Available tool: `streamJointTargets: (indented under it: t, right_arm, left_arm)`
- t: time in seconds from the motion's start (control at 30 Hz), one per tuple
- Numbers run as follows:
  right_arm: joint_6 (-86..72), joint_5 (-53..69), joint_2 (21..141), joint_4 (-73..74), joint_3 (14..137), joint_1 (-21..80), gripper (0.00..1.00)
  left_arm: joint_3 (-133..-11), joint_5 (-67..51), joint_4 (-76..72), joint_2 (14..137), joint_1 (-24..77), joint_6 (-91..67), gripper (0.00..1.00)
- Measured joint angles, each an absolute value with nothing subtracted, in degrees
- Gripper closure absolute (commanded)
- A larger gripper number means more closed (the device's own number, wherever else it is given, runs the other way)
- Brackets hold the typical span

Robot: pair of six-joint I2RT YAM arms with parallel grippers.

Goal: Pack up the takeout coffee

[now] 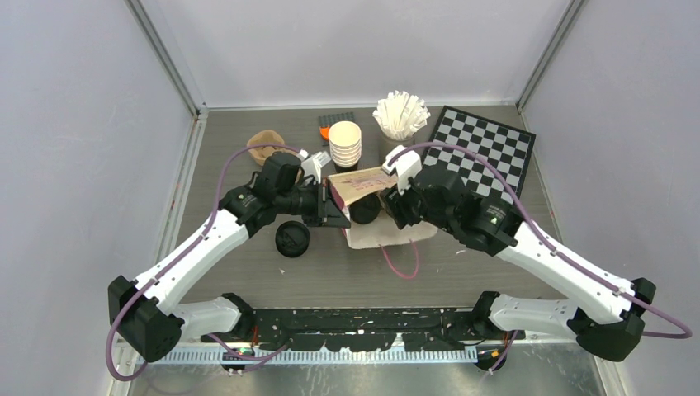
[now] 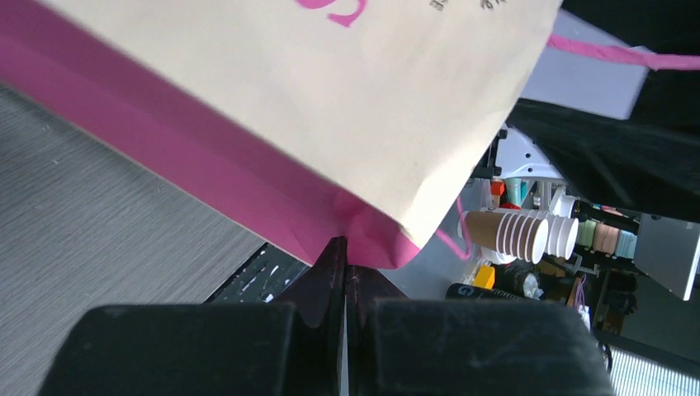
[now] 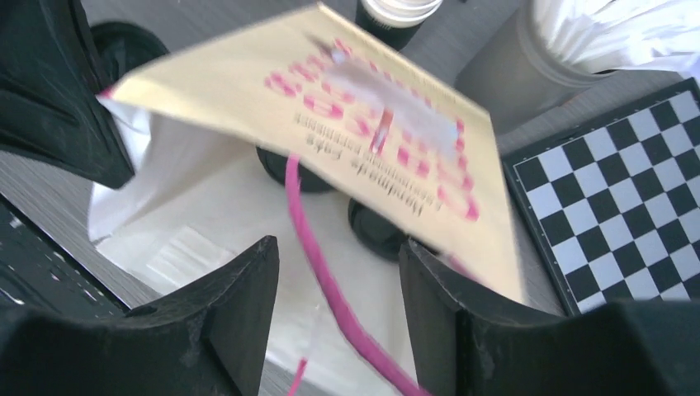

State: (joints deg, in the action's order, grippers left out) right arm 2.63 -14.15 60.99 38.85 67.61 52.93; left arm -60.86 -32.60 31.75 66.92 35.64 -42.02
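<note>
A beige paper bag [image 1: 361, 185] with pink print stands upright mid-table, its white inside [image 3: 223, 214] showing. My left gripper [image 2: 347, 244] is shut on the bag's pink edge [image 2: 248, 198] and holds the top flap up. One takeout coffee [image 1: 291, 239], black lid up, stands on the table left of the bag. Another black lid [image 1: 366, 209] shows in the bag's mouth. Two dark round lids [image 3: 376, 235] sit under the flap in the right wrist view. My right gripper [image 3: 338, 247] is open at the mouth, the pink handle cord [image 3: 318, 247] running loose between its fingers.
Behind the bag stands a stack of lidless cream cups [image 1: 345, 144], with a holder of white paper sticks [image 1: 401, 115] to its right. A checkerboard [image 1: 483, 148] lies at the back right and a brown object [image 1: 266, 147] at the back left. Pink cord [image 1: 402, 266] trails toward me.
</note>
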Motion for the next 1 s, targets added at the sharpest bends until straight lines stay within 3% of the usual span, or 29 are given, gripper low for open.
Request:
streamJointTargets:
  t: [0.33, 0.6, 1.0]
  right_arm:
    - [-5.28, -19.18, 60.66, 48.62, 76.66, 53.15, 0.36]
    - [-9.50, -15.25, 59.64, 55.22, 78.02, 53.17, 0.36]
    - [-8.93, -12.03, 65.41, 57.17, 80.25, 53.15, 0.42]
  left_arm:
    - [-61.82, -32.77, 31.51, 66.87, 35.51, -43.05, 1.00]
    - [-62.22, -33.58, 31.64, 67.05, 35.48, -43.53, 1.00]
    - [-74.87, -32.97, 39.44, 71.50, 35.11, -43.55, 1.00]
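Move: The takeout bag, tipped towards me with its mouth facing my base, has its middle about 6 cm ahead, 3 cm left and 12 cm below my open right hand; a black coffee lid shows inside, some 6 cm ahead, 7 cm left and 13 cm down. The paper cup stack is about 21 cm ahead and 12 cm left, the straw cup some 23 cm straight ahead, both about 18 cm lower. From my left hand, already shut on the bag's left rim, the bag's middle lies about 7 cm ahead, 8 cm right and 10 cm down. I keep my left hand's pinch on the bag's left rim and lift, slowly at first and then faster, about 5 cm up and slightly forward. My right hand, fingers staying open, rises nearly 4 cm clear of the far handle while swinging right, draws back towards my base, then sinks again over the mouth, edging left and tipping its fingers down some 10 to 15 degrees. ##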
